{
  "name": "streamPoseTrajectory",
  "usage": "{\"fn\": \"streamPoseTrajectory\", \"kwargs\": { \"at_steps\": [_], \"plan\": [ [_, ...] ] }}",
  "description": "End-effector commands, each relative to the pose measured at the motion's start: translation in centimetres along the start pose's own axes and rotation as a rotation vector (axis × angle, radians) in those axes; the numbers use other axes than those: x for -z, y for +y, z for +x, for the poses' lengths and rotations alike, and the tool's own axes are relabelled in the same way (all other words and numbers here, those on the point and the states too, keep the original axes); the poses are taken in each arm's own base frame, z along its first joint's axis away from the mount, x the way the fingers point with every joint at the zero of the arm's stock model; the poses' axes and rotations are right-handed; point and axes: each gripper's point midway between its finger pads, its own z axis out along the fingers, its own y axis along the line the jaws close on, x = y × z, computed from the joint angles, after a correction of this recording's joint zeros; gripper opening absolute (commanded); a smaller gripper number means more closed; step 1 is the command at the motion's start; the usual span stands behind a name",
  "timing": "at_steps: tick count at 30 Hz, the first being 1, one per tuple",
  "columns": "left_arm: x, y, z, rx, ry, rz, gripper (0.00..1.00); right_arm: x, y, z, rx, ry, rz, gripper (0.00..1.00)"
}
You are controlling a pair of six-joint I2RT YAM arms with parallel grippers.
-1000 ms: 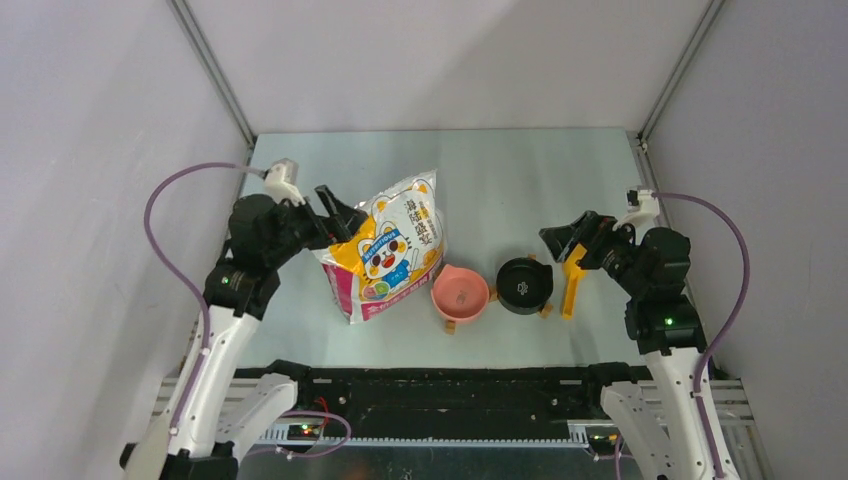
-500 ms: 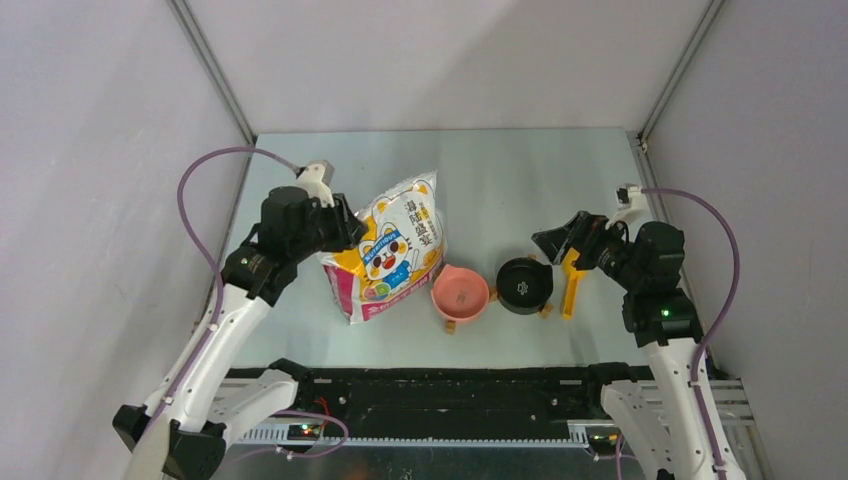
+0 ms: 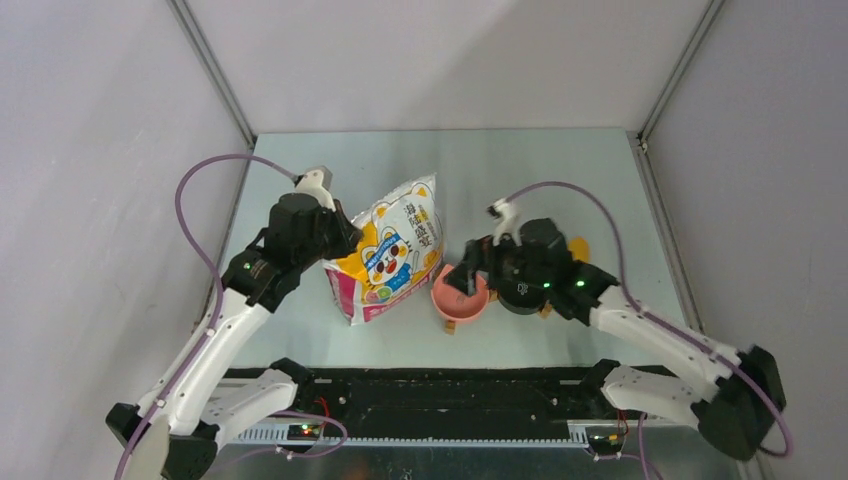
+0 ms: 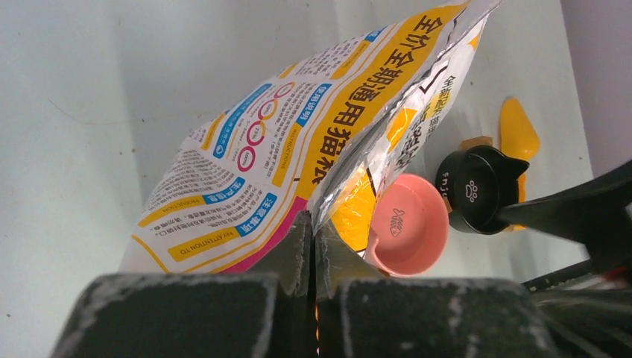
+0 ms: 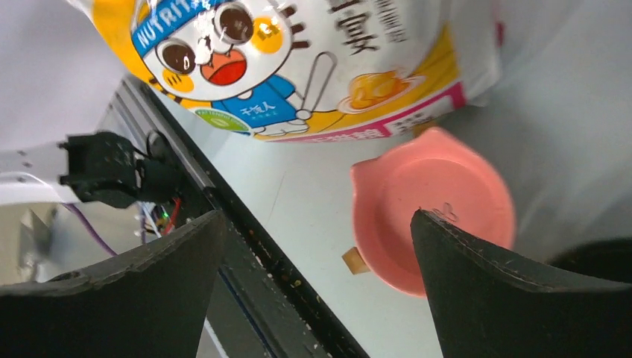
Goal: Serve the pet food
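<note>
The glossy white, yellow and pink cat bag (image 3: 392, 252) stands upright left of centre, and my left gripper (image 3: 338, 240) is shut on its left side edge. The left wrist view shows both fingers pinching the bag (image 4: 298, 149) seam at the left gripper (image 4: 314, 231). No pet food shows; it is out of view. An empty pink bowl (image 3: 452, 304) sits just right of the bag. My right gripper (image 3: 468, 277) hovers open over it, the pink bowl (image 5: 440, 201) lying under the right gripper (image 5: 317, 216) beside one finger.
A black bowl (image 4: 477, 186) sits right of the pink bowl (image 4: 406, 231), with a yellow scoop (image 4: 516, 134) behind it. The right arm lies across the black bowl in the top view. The black front rail (image 5: 246, 253) runs close to the bowls.
My left gripper moved in and shut on the bag's edge. The right arm swung left from beside the yellow scoop to over the pink bowl, still open.
</note>
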Motion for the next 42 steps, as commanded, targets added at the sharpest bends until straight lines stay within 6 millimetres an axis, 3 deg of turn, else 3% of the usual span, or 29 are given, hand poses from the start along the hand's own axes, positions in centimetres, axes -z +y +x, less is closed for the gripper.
{"fn": "streamPoseTrajectory", "kwargs": {
  "at_steps": [1,3,6,11,17,25,28,32,36,38,41,42],
  "plan": [
    [2.7,-1.2,-2.5,0.131,-0.094,0.008,0.00,-4.3,2.9,-1.1,0.093,-0.120,-0.006,1.00],
    [2.9,-1.0,-2.3,0.145,-0.092,-0.003,0.00,-6.1,3.1,-1.7,0.033,-0.167,-0.002,1.00],
    [3.2,-1.0,-2.1,0.163,-0.084,-0.009,0.00,-8.5,1.2,-1.5,-0.120,-0.171,0.040,0.95],
    [3.3,-1.9,-1.6,0.192,-0.074,0.041,0.00,-12.2,-0.1,-2.2,-0.174,-0.136,0.019,0.89],
    [2.7,-4.3,-0.9,0.248,-0.047,0.163,0.00,-16.3,0.0,-3.7,-0.179,-0.097,-0.048,0.76],
    [2.3,-7.8,-1.0,0.330,-0.046,0.292,0.00,-21.0,-0.9,-7.7,-0.173,-0.102,-0.075,0.73],
    [1.8,-9.5,-1.3,0.361,-0.049,0.350,0.00,-22.8,-1.1,-7.6,-0.173,-0.069,-0.101,0.72],
    [1.1,-11.5,-1.9,0.387,-0.062,0.394,0.00,-24.1,0.6,-8.4,-0.160,-0.041,-0.185,0.71],
    [0.5,-13.1,-2.8,0.401,-0.086,0.415,0.00,-24.2,0.8,-8.6,-0.151,-0.007,-0.190,0.71],
    [0.5,-13.2,-3.2,0.396,-0.099,0.403,0.00,-23.5,0.7,-8.9,-0.128,0.000,-0.176,0.71],
    [0.4,-11.8,-3.1,0.380,-0.119,0.334,0.01,-22.2,-0.2,-8.9,-0.106,0.022,-0.112,0.73],
    [0.7,-11.0,-3.3,0.376,-0.146,0.308,0.10,-21.5,-0.4,-9.6,-0.087,0.004,-0.086,0.74]
  ]
}}
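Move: The middle of the pet food bag's top rim lies about 15 cm ahead of the right hand and 16 cm to its left, near its height; the rim's free corner is some 21 cm ahead and 9 cm left. The pink bowl is 2 cm ahead, 2 cm left and roughly 17 cm below, the black bowl 4 cm ahead and 12 cm right. The left hand already pinches the rim's other end, whose middle lies 6 cm ahead and 8 cm right of it. The open right hand swings from above the pink bowl to the bag's top rim, first left and down, then forward and farther left with a slight rise, about 18 cm each way overall and 4 cm lower at the end, its fingers closing part way and coming up close against the bag's face without shutting on it. The left hand keeps its pinch on the rim, eases back a little, then carries that end some 8 cm right towards the right hand while rolling about 20 degrees, left side down. ##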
